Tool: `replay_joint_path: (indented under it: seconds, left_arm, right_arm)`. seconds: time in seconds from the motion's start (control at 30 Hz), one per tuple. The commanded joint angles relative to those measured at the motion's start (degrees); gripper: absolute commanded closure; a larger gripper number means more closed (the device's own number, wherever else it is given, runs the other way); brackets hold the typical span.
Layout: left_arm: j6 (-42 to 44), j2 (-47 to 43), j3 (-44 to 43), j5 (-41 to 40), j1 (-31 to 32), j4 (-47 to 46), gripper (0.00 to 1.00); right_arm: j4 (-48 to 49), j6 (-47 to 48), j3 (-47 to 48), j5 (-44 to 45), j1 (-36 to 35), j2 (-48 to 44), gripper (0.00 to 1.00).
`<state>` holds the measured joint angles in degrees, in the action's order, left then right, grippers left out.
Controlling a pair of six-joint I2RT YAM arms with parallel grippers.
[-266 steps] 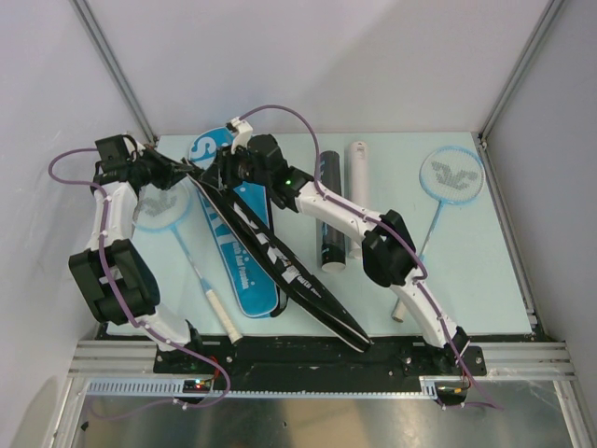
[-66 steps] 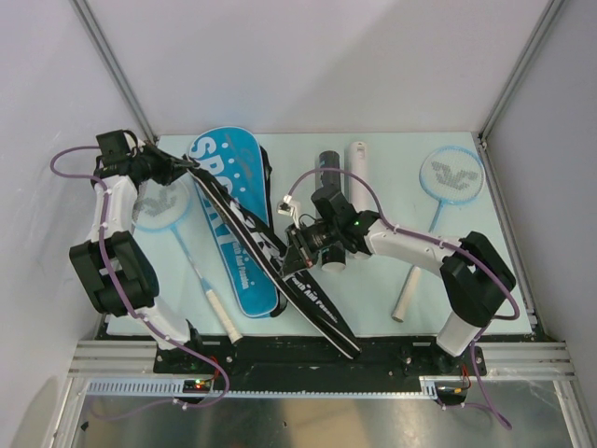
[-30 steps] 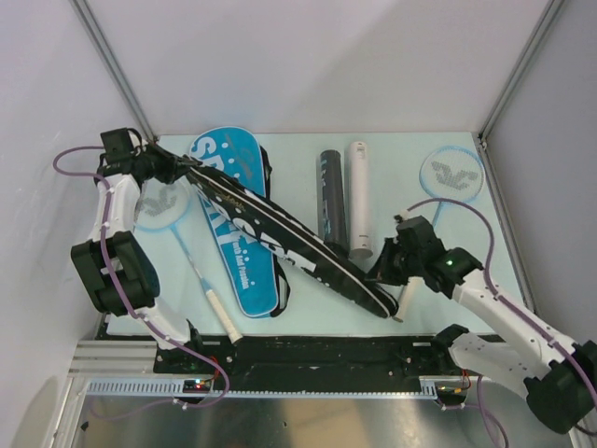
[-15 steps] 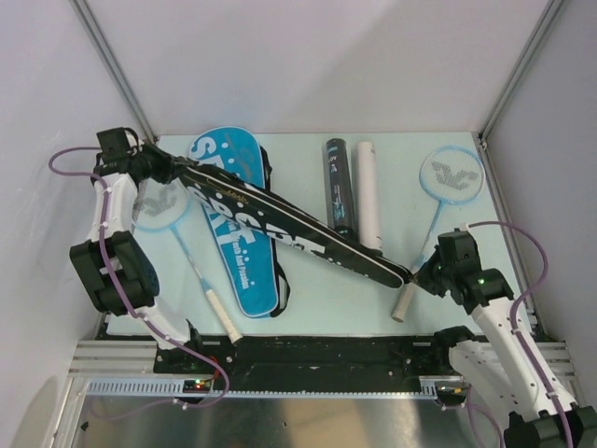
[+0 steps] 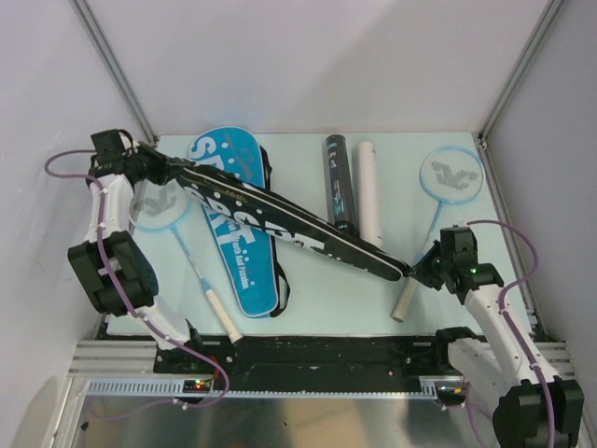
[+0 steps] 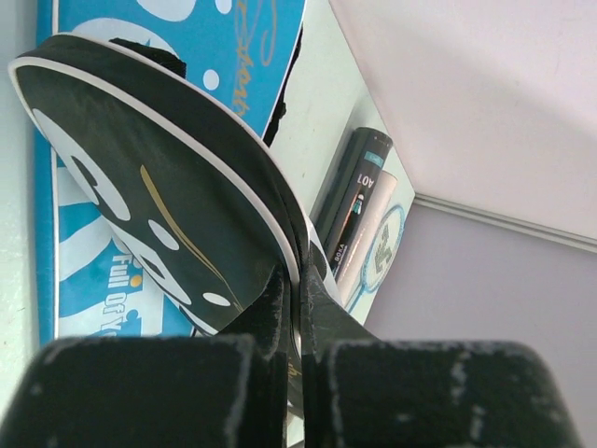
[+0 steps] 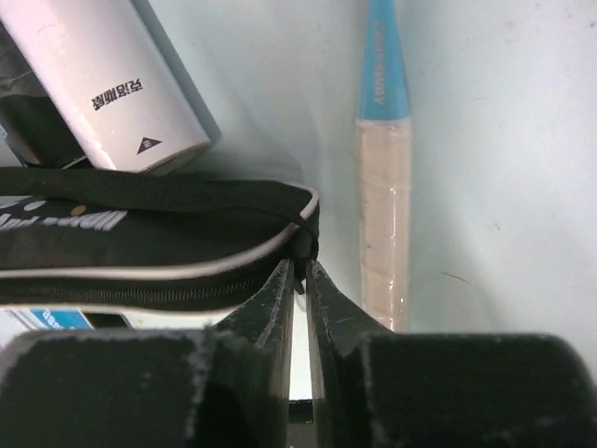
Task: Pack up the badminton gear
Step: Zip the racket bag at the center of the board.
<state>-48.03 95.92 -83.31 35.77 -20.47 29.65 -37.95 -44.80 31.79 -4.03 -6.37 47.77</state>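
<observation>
A black racket cover (image 5: pixel 280 219) hangs stretched diagonally above the table. My left gripper (image 5: pixel 166 170) is shut on the rim of its wide head end (image 6: pixel 168 205) at the far left. My right gripper (image 5: pixel 413 273) pinches the small zipper pull at its narrow end (image 7: pixel 140 243), fingers (image 7: pixel 280 299) nearly together. Under it lies the blue "SPORT" cover (image 5: pixel 244 271). A black tube (image 5: pixel 340 187) and a white tube (image 5: pixel 370 201) lie side by side mid-table. One racket (image 5: pixel 451 175) lies at the right, its pale handle (image 7: pixel 384 224) beside my right gripper (image 7: pixel 301 266). Another racket (image 5: pixel 157 207) lies at the left.
The white tube's end (image 7: pixel 112 75) sits just behind the cover's narrow end. The left racket's white handle (image 5: pixel 219 313) points at the front edge. Grey walls close in the table's back and sides; the black base rail (image 5: pixel 317 350) runs along the front.
My right gripper pulled the cover's narrow end rightward and slightly back, swinging the cover across the tubes, which shifted a little right. My left gripper held its place.
</observation>
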Motion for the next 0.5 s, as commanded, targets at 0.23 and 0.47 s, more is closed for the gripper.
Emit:
replay_joint_path:
  seconds: [0.23,0.47]
  left_arm:
    - [1.6,-1.3,1.4,-1.4,-2.3,-2.4,1.0]
    - [2.2,-2.4,3.7,-0.2,-2.4,-2.3,1.0]
  right_arm:
    - [0.9,17.6,17.7,5.9,-9.7,-0.8,0.42]
    - [18.9,34.6,21.5,2.6,-28.5,7.3,0.24]
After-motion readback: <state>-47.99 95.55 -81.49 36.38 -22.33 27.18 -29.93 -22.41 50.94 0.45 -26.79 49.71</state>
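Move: The racket bag's right-hand end, with its zip pull, is at the right fingertips, about 4 cm above the board. From this hand the near end of the white tube lies some 10 cm ahead and 12 cm left, the black tube's near end about 15 cm ahead and 20 cm left, and the blue racket's handle roughly 5 cm back and 2 cm right. That bag end lies about 60 cm right of the left hand, 27 cm back and well below. Open the right fingers wide to let go of the zip pull at the bag's end, then lift the right gripper clear by about 14 cm, swinging it left and somewhat forward towards the tubes. As it rises, tip the fingers up and turn the wrist counter-clockwise, each some 30 degrees. Keep the left gripper shut on the bag's far end, easing it slightly left. ##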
